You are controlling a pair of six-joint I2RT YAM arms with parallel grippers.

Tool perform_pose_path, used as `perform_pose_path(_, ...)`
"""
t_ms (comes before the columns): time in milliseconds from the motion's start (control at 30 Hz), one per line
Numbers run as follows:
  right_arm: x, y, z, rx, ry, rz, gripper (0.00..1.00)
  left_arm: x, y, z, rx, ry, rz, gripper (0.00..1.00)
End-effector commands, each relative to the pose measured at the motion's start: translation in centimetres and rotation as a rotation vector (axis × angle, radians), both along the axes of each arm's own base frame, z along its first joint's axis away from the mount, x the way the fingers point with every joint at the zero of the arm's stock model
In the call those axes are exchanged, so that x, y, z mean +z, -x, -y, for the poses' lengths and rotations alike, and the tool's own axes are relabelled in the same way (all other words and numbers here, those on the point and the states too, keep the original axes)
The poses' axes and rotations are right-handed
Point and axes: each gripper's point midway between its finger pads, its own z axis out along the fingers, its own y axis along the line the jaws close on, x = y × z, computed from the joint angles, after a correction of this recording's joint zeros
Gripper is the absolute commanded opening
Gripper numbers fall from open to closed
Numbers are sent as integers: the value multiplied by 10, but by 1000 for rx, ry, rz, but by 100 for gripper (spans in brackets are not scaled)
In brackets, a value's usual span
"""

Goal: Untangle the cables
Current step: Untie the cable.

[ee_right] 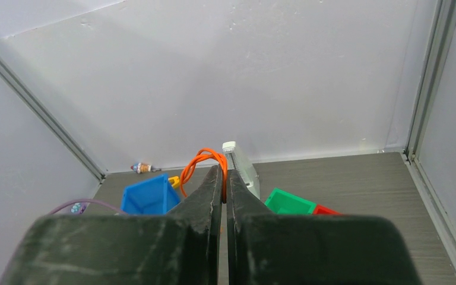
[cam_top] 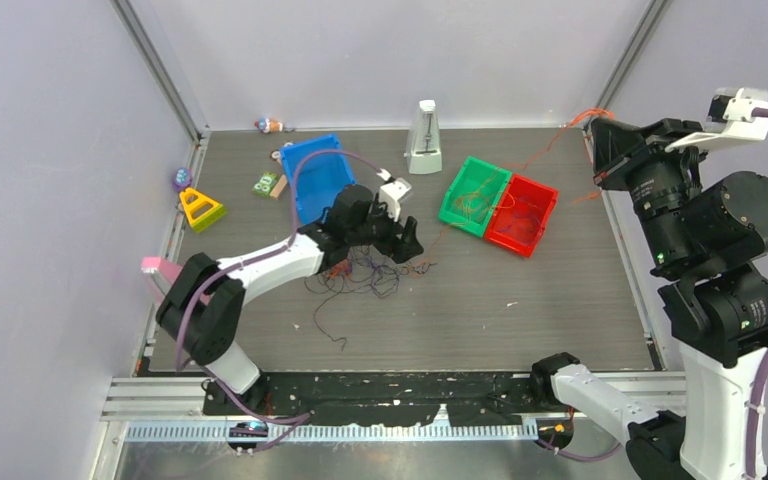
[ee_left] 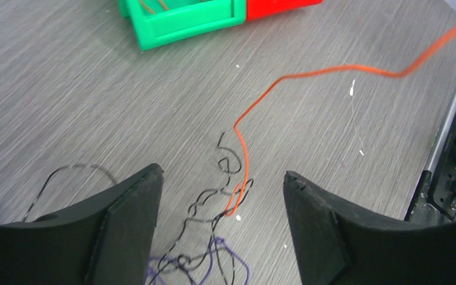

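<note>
The cables (cam_top: 365,268) lie as a loose tangle of dark, purple and orange strands on the grey table. My left gripper (cam_top: 407,243) hangs just above its right side, open. In the left wrist view dark strands (ee_left: 191,208), a purple loop (ee_left: 247,273) and an orange cable (ee_left: 309,74) lie on the table between the spread fingers of the left gripper (ee_left: 221,178), untouched. My right gripper (cam_top: 600,150) is raised at the far right, shut on the orange cable (cam_top: 520,163). The right wrist view shows an orange loop (ee_right: 202,157) pinched at the tips of the right gripper (ee_right: 222,172).
A blue bin (cam_top: 318,178) stands behind the left gripper. A green bin (cam_top: 475,195) and a red bin (cam_top: 522,215) hold a few strands. A white metronome (cam_top: 423,138), a yellow triangle (cam_top: 200,208), a green block (cam_top: 266,184) and small toys sit at the back and left.
</note>
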Motion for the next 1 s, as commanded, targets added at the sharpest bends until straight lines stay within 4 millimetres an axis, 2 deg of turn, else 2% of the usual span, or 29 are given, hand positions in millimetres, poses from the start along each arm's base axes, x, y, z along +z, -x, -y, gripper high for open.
perform_pose_path(0, 26, 8, 0, 17, -38, 71, 5, -5, 8, 27, -129, -45, -58, 72)
perform_pose_path(100, 32, 8, -1, 21, -51, 84, 5, -22, 7, 31, -132, -73, -94, 70)
perform_pose_path(233, 39, 11, -1, 23, -56, 101, 5, -47, 12, 31, -144, -113, -177, 62)
perform_pose_path(433, 37, 11, 3, 5, -55, 98, 5, -57, 23, 43, -231, -118, -277, 54)
perform_pose_path(533, 29, 7, 4, -5, -47, 79, 5, -49, 27, 44, -251, -93, -269, 19)
perform_pose_path(567, 26, 6, 3, -4, -45, 72, 5, -42, 26, 43, -243, -81, -246, 12)
perform_pose_path(633, 10, 0, -1, 4, -34, 35, 5, -23, 22, 39, -215, -54, -182, 8)
perform_pose_path(767, -49, -19, -16, 55, 17, -84, 5, 32, 18, 28, -162, -5, -36, 8)
perform_pose_path(800, -74, -25, -24, 86, 32, -127, 5, 43, 17, 26, -153, 2, -11, 7)
perform_pose_path(833, -84, -24, -27, 102, 32, -137, 5, 54, 16, 23, -141, 7, 11, 6)
perform_pose_path(900, -138, -36, -41, 153, 43, -238, 5, 69, 16, 19, -122, 2, 26, 1)
perform_pose_path(933, -146, -36, -49, 194, 40, -245, 5, 78, 15, 18, -116, 2, 32, 0)
perform_pose_path(967, -170, -39, -53, 206, 44, -291, 5, 83, 15, 18, -115, -2, 30, 0)
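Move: The orange cable's lower stretch, which the left hand goes for, lies some 9 cm below its open fingers, about 4 cm to the right and 3 cm back. From that hand the black and purple tangle is about 10 cm left and 5 cm back, the green box 13 cm right and 11 cm ahead. The green box lies some 17 cm ahead of the right hand, 13 cm left and 52 cm below; the red box 14 cm ahead, 3 cm left. The open left hand sinks nearly 8 cm towards the loose orange cable, shifting about 3 cm right and 2 cm back as it tips down some 15 degrees, then shuts its fingers on the strand and lifts it about 11 cm, levelling out again. High up, the right hand keeps its pinch on the orange bunch, rises a couple of centimetres, then drops about 14 cm with a slight move forward and left, towards the green and red boxes. ##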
